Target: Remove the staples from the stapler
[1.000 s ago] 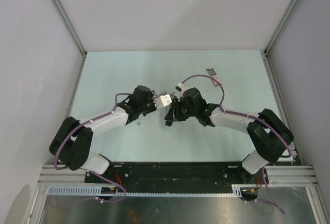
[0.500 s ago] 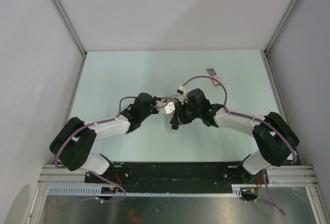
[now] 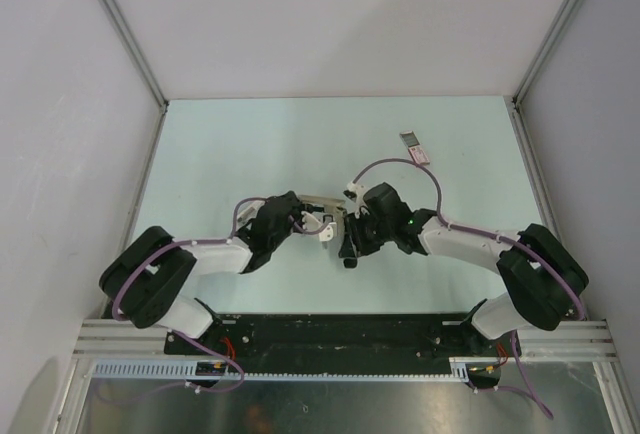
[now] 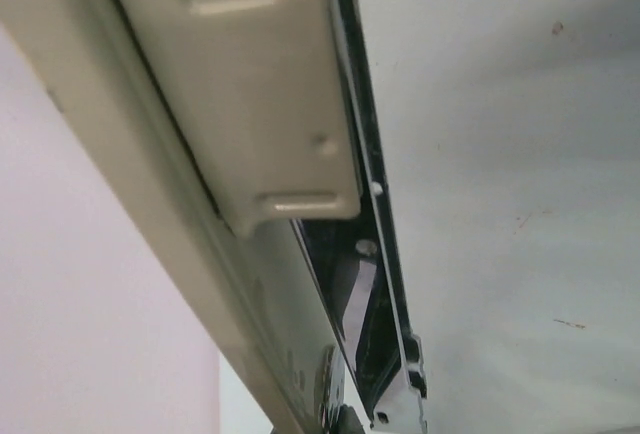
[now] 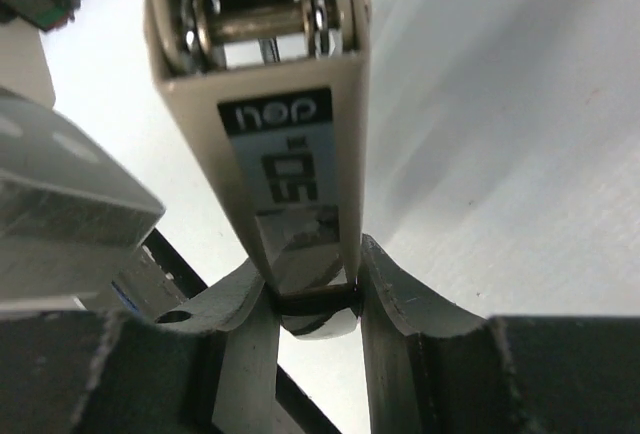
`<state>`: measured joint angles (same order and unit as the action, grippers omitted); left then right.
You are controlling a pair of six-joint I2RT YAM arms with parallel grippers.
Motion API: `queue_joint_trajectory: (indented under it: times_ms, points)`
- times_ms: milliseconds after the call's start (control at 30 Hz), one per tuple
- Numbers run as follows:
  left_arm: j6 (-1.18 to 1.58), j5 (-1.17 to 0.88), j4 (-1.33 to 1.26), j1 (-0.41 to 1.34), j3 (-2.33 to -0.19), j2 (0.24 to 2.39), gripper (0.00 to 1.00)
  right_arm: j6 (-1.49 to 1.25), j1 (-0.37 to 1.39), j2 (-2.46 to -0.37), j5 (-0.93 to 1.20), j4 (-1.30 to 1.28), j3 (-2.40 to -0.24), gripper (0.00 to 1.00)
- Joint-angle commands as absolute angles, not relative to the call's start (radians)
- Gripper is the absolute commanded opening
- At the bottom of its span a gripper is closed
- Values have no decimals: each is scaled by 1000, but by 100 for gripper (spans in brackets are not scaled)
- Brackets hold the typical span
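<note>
A beige stapler (image 3: 322, 212) is held up between my two grippers over the middle of the table. My right gripper (image 3: 347, 237) is shut on it. In the right wrist view (image 5: 312, 279) its fingers (image 5: 405, 309) pinch the narrow end of the stapler (image 5: 290, 154), which has a black label. My left gripper (image 3: 306, 220) grips the other side. Its fingers are hidden in the left wrist view, which the stapler's beige body (image 4: 250, 84) and shiny metal magazine rail (image 4: 388, 264) fill. I cannot make out any staples.
A flat pink-and-white little box (image 3: 413, 147) lies on the pale green table (image 3: 220, 154) at the back right. Grey walls close in the table on three sides. The black base rail (image 3: 330, 334) runs along the near edge.
Both grippers have moved toward the near edge with the stapler between them. The stapler has turned, so more of its beige body faces the top camera.
</note>
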<state>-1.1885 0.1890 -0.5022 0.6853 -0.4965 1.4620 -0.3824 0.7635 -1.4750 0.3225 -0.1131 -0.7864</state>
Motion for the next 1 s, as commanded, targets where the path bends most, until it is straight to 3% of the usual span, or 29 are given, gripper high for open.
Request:
queue_joint_trajectory:
  times_ms: [0,267,400,600,667,833,967]
  points:
    - [-1383,304,-608,681,-430,1496,0,-403,763,-1408,291,-105,-799,0]
    - [-1267,309,-583,704,-464,1464,0,-463,745,-1413,290,3,-804,0]
    - [-1073,265,-364,716,-567,1402,1,-535,692,-1395,289,98,-815,0]
    - [-743,9,59,717,-793,1332,9,-623,629,-1397,243,190,-885,0]
    - [-667,-97,159,718,-846,1318,15,-644,620,-1417,218,204,-922,0]
    - [-531,-249,271,708,-918,1291,45,-662,603,-1498,178,194,-1012,0]
    - [-422,-306,292,628,-957,1275,56,-655,591,-1565,159,164,-1071,0]
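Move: My right hand still grips the end of the opened stapler, its middle some 6 cm ahead of those fingers and 3 cm to their left, at about their height. From my left hand, beside the beige open limb, that middle lies roughly 7 cm back and 8 cm to the right. The blue knife is about 13 cm left of my left hand and 3 cm back, down on the table. The red-and-grey box lies some 26 cm ahead of my right hand and 16 cm to its right. After a small settling shift of both hands, my right hand keeps its grip and sweeps the stapler forward and up, some 14 cm out and 12 cm higher, turning about 20 degrees clockwise. My left hand comes off the open limb, moving right, up and back about 6 cm each way, tipping its fingers down some 30 degrees and opening them late on. ##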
